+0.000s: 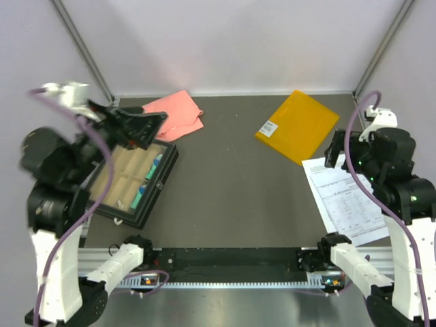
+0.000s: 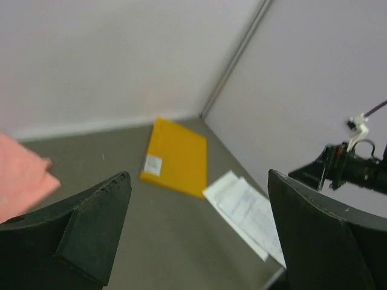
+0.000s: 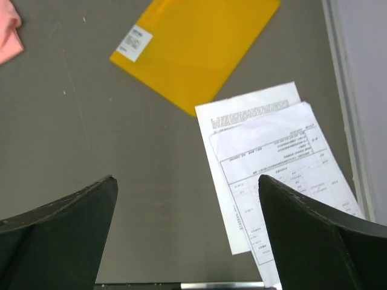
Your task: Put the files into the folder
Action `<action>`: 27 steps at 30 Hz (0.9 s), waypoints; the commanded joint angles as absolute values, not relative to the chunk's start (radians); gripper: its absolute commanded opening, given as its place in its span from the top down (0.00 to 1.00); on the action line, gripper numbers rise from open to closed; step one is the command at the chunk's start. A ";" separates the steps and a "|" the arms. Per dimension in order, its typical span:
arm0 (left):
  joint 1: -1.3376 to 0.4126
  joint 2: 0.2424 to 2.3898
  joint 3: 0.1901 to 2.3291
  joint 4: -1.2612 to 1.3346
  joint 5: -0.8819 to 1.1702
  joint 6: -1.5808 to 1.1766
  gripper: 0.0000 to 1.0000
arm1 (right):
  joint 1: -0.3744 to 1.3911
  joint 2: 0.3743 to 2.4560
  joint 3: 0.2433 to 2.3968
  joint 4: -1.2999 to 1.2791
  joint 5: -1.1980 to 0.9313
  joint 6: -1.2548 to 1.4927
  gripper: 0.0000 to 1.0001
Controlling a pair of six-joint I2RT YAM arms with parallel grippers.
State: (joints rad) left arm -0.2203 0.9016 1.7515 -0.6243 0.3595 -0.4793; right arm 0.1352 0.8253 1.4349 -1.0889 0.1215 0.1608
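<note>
The yellow-orange folder (image 1: pixel 298 126) lies closed and flat at the back right of the table, its white barcode label at its left edge. It shows in the left wrist view (image 2: pixel 176 157) and the right wrist view (image 3: pixel 196 51). The files (image 1: pixel 346 201), a few white printed sheets, lie fanned just in front of it at the right edge; they also show in the wrist views (image 2: pixel 248 211) (image 3: pixel 272 163). My left gripper (image 1: pixel 139 126) is open and empty, raised over the left side. My right gripper (image 3: pixel 187 181) is open and empty, held high above the sheets' left edge.
A pink cloth (image 1: pixel 176 114) lies at the back left. A black-framed tray (image 1: pixel 134 180) with tan compartments and teal items sits at the left. White walls and metal posts enclose the table.
</note>
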 commanded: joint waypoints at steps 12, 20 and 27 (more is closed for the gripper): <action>-0.304 0.792 0.970 -0.506 0.468 -0.572 0.01 | 0.366 1.031 1.175 -0.801 0.152 0.157 0.01; -0.328 0.664 0.795 -0.506 0.460 -0.607 0.01 | 0.626 1.346 1.198 -0.581 0.454 0.028 0.05; -0.327 0.660 0.776 -0.534 0.428 -0.581 0.01 | 0.678 1.689 1.325 -0.424 0.584 -0.170 0.28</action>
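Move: The right hand, open and high, has the yellow folder's middle about 26 cm ahead of it, straight on and some 34 cm below; the papers lie about 5 cm back and 17 cm to its right. From the left hand, higher still, that same folder is roughly 32 cm ahead, 42 cm to the right and 55 cm down, with the compartment box about 8 cm ahead and 23 cm to its left, and the pink cloth 37 cm ahead and 11 cm left. The right hand sinks about 20 cm while swinging left and forward, some 15 cm each way, towards the folder's near-left edge by the label, its left side rolling down some 30 degrees as the wrist tips down and turns counter-clockwise, its fingers starting to narrow only near the end and touching nothing. The left hand, wide open, plunges over 30 cm, bulging forward and coming back on the way and ending slightly to the right, its fingers tipping down to hang clear above the table just right of the compartment box. ##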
